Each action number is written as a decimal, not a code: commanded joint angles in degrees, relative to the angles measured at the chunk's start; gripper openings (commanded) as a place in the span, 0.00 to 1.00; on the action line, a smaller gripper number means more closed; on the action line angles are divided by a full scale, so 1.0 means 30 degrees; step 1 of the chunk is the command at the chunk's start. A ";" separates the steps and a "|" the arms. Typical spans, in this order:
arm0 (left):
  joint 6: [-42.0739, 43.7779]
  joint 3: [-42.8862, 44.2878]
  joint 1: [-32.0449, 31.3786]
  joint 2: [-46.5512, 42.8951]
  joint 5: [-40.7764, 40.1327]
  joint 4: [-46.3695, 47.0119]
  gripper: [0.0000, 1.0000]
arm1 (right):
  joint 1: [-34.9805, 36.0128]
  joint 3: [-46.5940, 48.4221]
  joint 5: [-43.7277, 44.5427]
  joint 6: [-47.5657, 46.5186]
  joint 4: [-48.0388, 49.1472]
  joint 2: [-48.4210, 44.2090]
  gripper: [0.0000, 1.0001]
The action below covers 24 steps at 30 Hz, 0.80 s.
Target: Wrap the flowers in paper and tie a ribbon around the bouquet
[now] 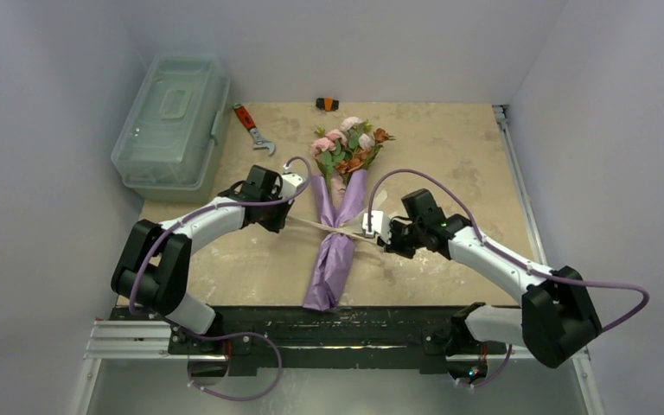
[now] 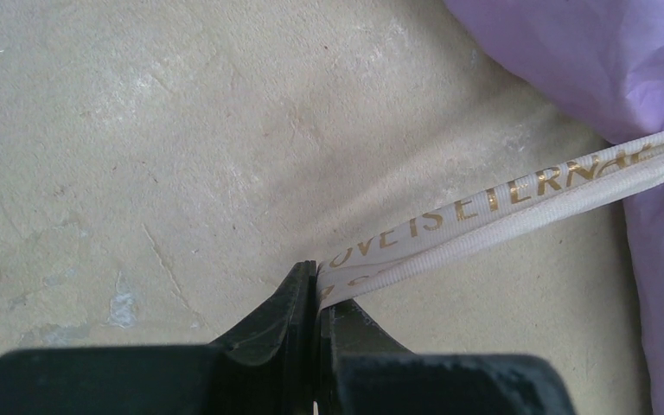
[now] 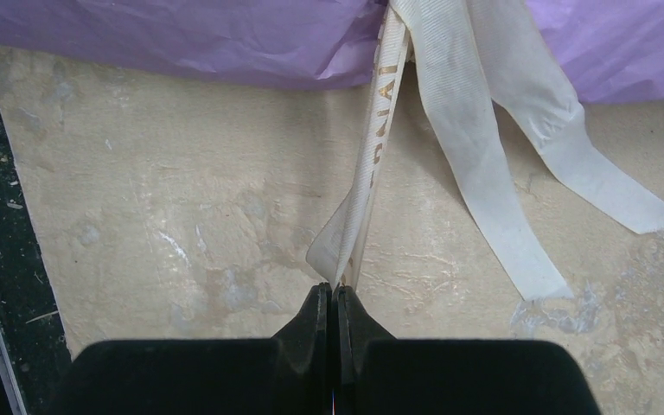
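Note:
The bouquet lies mid-table, its pink, white and orange-brown flowers pointing to the far side and the stems rolled in lilac-purple paper. A cream ribbon with gold lettering crosses the roll's waist, stretched taut to both sides. My left gripper is shut on a folded loop of the ribbon left of the roll. My right gripper is shut on another folded loop of the ribbon right of it. Two loose ribbon tails hang from the paper in the right wrist view.
A clear plastic toolbox stands at the back left. A red-handled wrench lies beside it, and a small black and orange object sits by the back wall. A black rail runs along the table's near edge.

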 commanded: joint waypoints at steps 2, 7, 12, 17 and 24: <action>-0.0107 -0.0299 0.0791 0.0177 -0.0972 0.0394 0.00 | -0.0332 -0.1350 0.0772 0.0334 -0.1288 -0.1903 0.00; -0.0164 -0.0271 0.0791 0.0186 -0.0459 0.0432 0.00 | -0.0325 -0.2131 0.0615 0.0515 -0.1370 -0.3131 0.00; -0.0054 -0.0122 0.0791 -0.0086 0.0132 0.0241 0.00 | -0.0325 -0.2648 0.0355 0.0724 -0.0737 -0.4142 0.00; -0.0281 -0.0127 0.0762 -0.1247 0.0718 0.0241 0.43 | -0.0331 -0.2310 0.0569 0.1574 0.0346 -0.4518 0.11; -0.0617 0.0956 0.0762 -0.3364 0.0721 -0.1120 0.66 | -0.0333 -0.0770 -0.0014 0.3006 0.1382 -0.4805 0.57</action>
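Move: Each hand holds a bow loop of the ribbon, which crosses the purple-wrapped bouquet at the knot. The knot lies about 12 cm to the left hand's right and 2 cm nearer the base, at its height; from the right hand it is some 10 cm left, 3 cm ahead and a little lower. The flower heads are roughly 16 cm ahead and 14 cm right of the left hand; the ribbon tails lie around 8 cm ahead of the right hand. Drawing its loop out from the knot, the right hand goes about 4 cm back and to the right while the left, barely shifting, eases only a centimetre or so leftward, away from the knot, with its fingers still shut. Both then open and let go of the ribbon, the left opening first and rising some 3 cm over its loop, the right lifting about 2 cm as it comes a little forward again. ##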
